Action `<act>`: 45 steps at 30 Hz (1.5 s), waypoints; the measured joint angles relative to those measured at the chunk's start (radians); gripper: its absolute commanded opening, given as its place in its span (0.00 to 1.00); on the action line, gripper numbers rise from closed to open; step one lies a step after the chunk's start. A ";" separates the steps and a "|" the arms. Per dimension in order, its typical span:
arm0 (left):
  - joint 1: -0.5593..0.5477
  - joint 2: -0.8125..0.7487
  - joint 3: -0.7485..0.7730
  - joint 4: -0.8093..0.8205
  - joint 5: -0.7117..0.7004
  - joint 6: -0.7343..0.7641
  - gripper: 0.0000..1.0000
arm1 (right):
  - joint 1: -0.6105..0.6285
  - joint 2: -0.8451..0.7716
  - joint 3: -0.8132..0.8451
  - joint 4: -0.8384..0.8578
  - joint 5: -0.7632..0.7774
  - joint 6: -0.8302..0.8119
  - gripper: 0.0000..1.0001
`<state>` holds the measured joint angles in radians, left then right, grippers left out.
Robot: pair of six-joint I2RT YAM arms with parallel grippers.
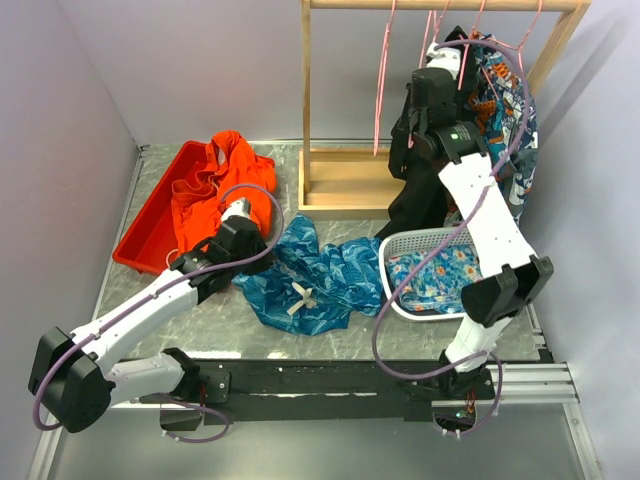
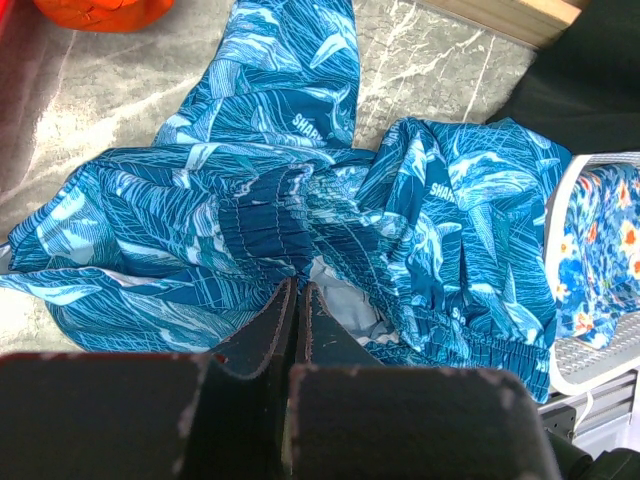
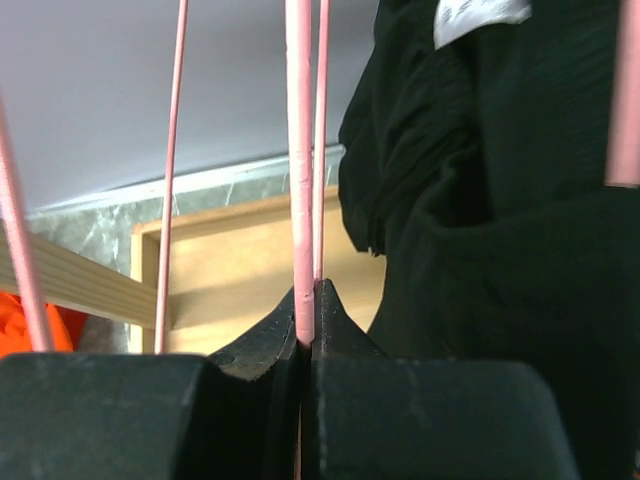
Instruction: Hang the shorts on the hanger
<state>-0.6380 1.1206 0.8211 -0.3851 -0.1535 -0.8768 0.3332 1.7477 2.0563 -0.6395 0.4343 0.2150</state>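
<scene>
The teal-blue leafy-print shorts (image 1: pixel 320 275) lie crumpled on the table, their white drawstring (image 1: pixel 300 298) toward the front. They fill the left wrist view (image 2: pixel 250 190). My left gripper (image 1: pixel 262 245) (image 2: pixel 297 287) is shut, its tips right at the shorts' gathered waistband; no fabric shows between the fingers. My right gripper (image 1: pixel 435 70) (image 3: pixel 308 290) is raised at the wooden rack and shut on a thin pink hanger (image 3: pixel 299 150), one of several pink hangers (image 1: pixel 381 80) hanging from the top rail.
A red bin (image 1: pixel 150 230) holds the orange garment (image 1: pixel 215 185) at back left. A white basket (image 1: pixel 420 245) holds the floral garment (image 1: pixel 440 275) at right. The wooden rack (image 1: pixel 345 180) carries a black garment (image 1: pixel 420 200) (image 3: pixel 500 200) and a floral one (image 1: pixel 505 120).
</scene>
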 measured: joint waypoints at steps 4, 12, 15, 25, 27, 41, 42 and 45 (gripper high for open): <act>0.000 0.000 0.000 0.000 0.000 0.000 0.01 | 0.000 -0.055 -0.017 0.012 0.007 -0.007 0.00; 0.000 -0.012 0.000 0.000 -0.008 0.000 0.01 | 0.020 -0.204 -0.211 0.066 0.009 -0.002 0.00; 0.000 -0.013 0.000 0.000 -0.022 0.000 0.01 | 0.037 -0.282 -0.328 0.079 0.005 0.008 0.00; 0.000 -0.013 -0.002 0.006 -0.088 -0.027 0.01 | 0.173 -0.552 -0.473 -0.017 0.006 0.077 0.00; 0.000 -0.013 -0.005 0.011 -0.101 -0.037 0.01 | 0.224 -0.618 -0.510 -0.051 0.022 0.108 0.00; 0.000 -0.003 -0.015 0.032 -0.210 -0.076 0.01 | 0.428 -1.007 -0.946 -0.332 -0.104 0.341 0.00; 0.000 0.002 -0.014 0.033 -0.214 -0.075 0.01 | 0.429 -1.023 -0.960 -0.342 -0.132 0.346 0.00; 0.000 0.013 -0.014 0.034 -0.225 -0.069 0.01 | 0.441 -1.056 -1.023 -0.347 -0.229 0.349 0.00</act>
<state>-0.6380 1.1336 0.8066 -0.3515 -0.3786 -0.9455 0.7738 0.6922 1.0328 -0.9863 0.2050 0.5640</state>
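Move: The right hand holds a pink hanger. The blue shorts it goes to lie about 22 cm back, 20 cm to its left and 35 cm below. The white basket is 23 cm back, 10 cm to its right and 34 cm down; the black garment hangs 4 cm ahead, 8 cm right and 13 cm lower. For the left hand, already gripping the waistband, the shorts' middle is level, 10 cm right and 12 cm below; the orange clothes lie some 17 cm ahead, 10 cm left and 10 cm down. Keeping its pinch on the pink hanger, the right hand lifts it about 3 cm off the rail, sweeps back roughly 33 cm, then sinks towards the shorts and the basket's near left corner, tipping down and turning counter-clockwise. The left fingers stay shut on the waistband, drawing it 4 cm forward and left with a slight counter-clockwise turn. ##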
